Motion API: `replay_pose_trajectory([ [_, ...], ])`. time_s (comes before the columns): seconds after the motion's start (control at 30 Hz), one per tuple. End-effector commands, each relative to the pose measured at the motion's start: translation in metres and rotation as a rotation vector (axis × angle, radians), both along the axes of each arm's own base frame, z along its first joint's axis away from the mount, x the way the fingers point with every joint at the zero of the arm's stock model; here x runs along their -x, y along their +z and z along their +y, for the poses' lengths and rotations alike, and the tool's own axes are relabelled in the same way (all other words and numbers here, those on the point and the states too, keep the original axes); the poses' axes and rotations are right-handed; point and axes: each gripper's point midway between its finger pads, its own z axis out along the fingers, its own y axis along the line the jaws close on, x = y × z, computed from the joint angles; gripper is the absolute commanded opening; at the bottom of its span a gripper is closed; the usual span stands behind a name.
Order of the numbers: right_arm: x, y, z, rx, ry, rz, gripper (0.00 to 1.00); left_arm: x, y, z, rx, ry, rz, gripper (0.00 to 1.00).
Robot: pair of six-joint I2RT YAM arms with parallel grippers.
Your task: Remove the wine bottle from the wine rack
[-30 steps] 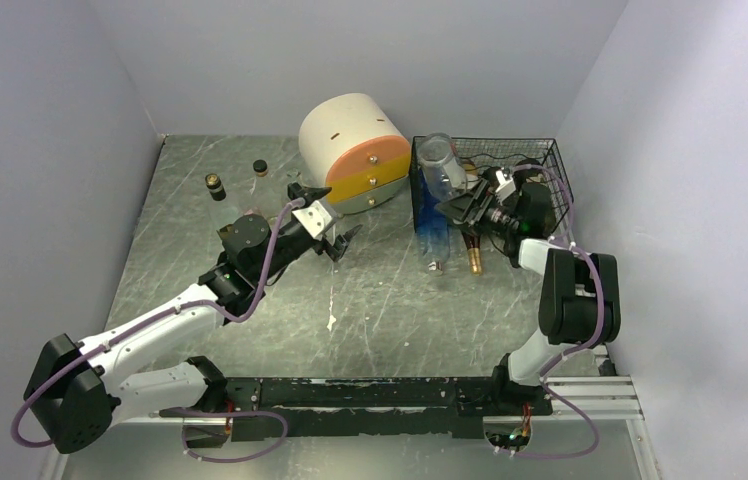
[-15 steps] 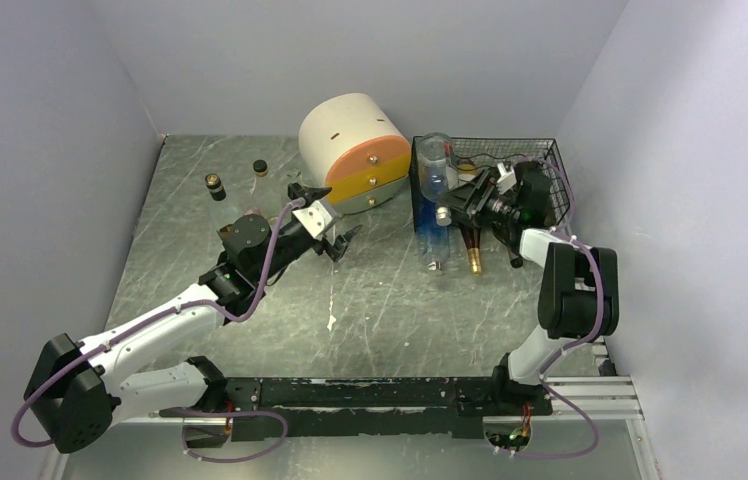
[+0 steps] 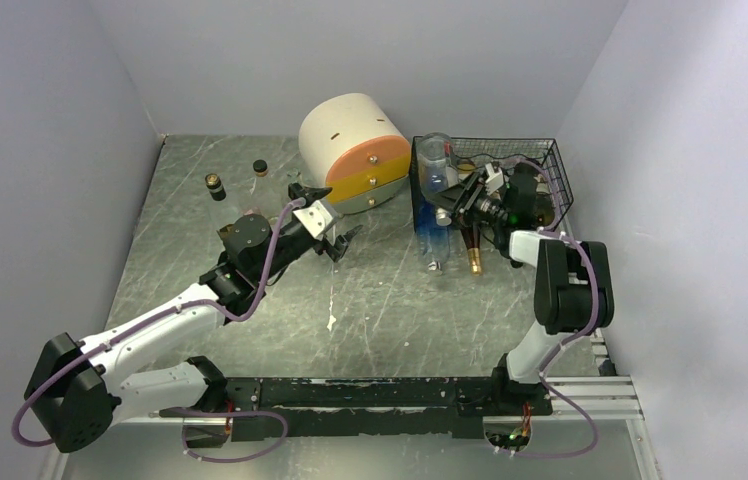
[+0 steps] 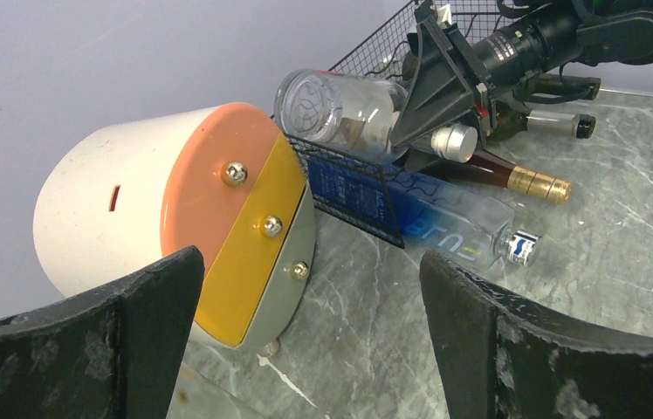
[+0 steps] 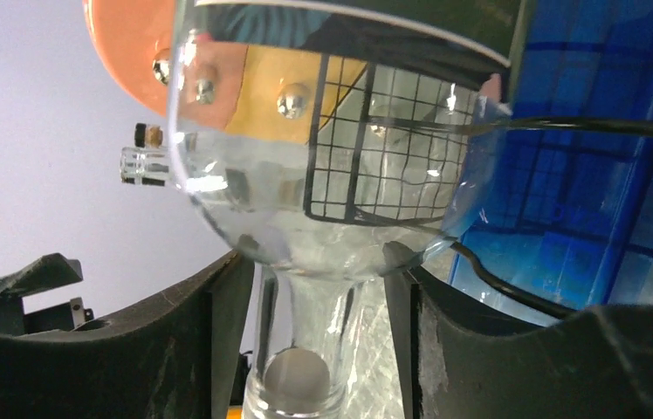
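The black wire-mesh wine rack (image 3: 542,160) stands at the back right and shows in the left wrist view (image 4: 375,44) too. A clear glass bottle (image 3: 434,165) lies on its top left edge, neck toward me. My right gripper (image 3: 456,205) straddles that neck. In the right wrist view the neck (image 5: 319,305) sits between the fingers (image 5: 218,323), with a small gap on the right side. My left gripper (image 3: 330,218) is open and empty, hovering in front of the drawer unit (image 4: 131,201).
A blue bottle (image 3: 433,238) and a brown bottle with a gold cap (image 3: 473,258) stick out of the rack's lower front onto the table. The cream-and-orange drum drawer unit (image 3: 350,140) stands left of the rack. Two small bottles (image 3: 214,186) stand at the back left.
My right gripper has moved left and closer onto the clear bottle's neck. The bottle has shifted from a more tilted pose to lying straighter. The left arm has not moved.
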Motion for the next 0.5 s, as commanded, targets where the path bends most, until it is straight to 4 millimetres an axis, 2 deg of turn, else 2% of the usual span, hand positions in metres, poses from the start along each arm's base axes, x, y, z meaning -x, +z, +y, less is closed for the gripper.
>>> replay_pose_trajectory([
  [0.0, -0.010, 0.005, 0.003, -0.041, -0.019, -0.021, 0.59, 0.002, 0.008, -0.004, 0.017, -0.017, -0.015, 0.97],
  [0.23, -0.005, 0.022, 0.005, -0.090, -0.005, -0.061, 0.41, 0.001, 0.007, -0.003, 0.014, -0.010, -0.015, 0.97],
  [0.33, -0.002, 0.038, 0.005, -0.131, 0.003, -0.090, 0.34, 0.001, 0.006, -0.005, 0.012, -0.014, -0.013, 0.97],
  [0.47, 0.003, 0.065, 0.004, -0.202, 0.018, -0.143, 0.15, 0.001, 0.008, -0.003, 0.013, -0.008, -0.019, 0.97],
])
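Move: The wine bottle to take is the clear one lying on top at the rack's left end. Its neck is already between the right fingers, and its middle lies about 7 cm ahead and 1 cm left, at hand height. The blue bottle lies roughly 9 cm below the hand and 2 cm back; the gold-necked bottle is some 7 cm right, 3 cm back and equally low. From the left hand, the clear bottle is about 16 cm ahead, 23 cm right and 12 cm lower. Hold the right hand practically in place at the clear bottle's neck, shifting it less than 1 cm, and close the fingers by about a fifth of their range until both pads pinch the neck. While closing, roll the wrist about 10 degrees clockwise, as seen looking along the fingers, to square the grip to the bottle. ##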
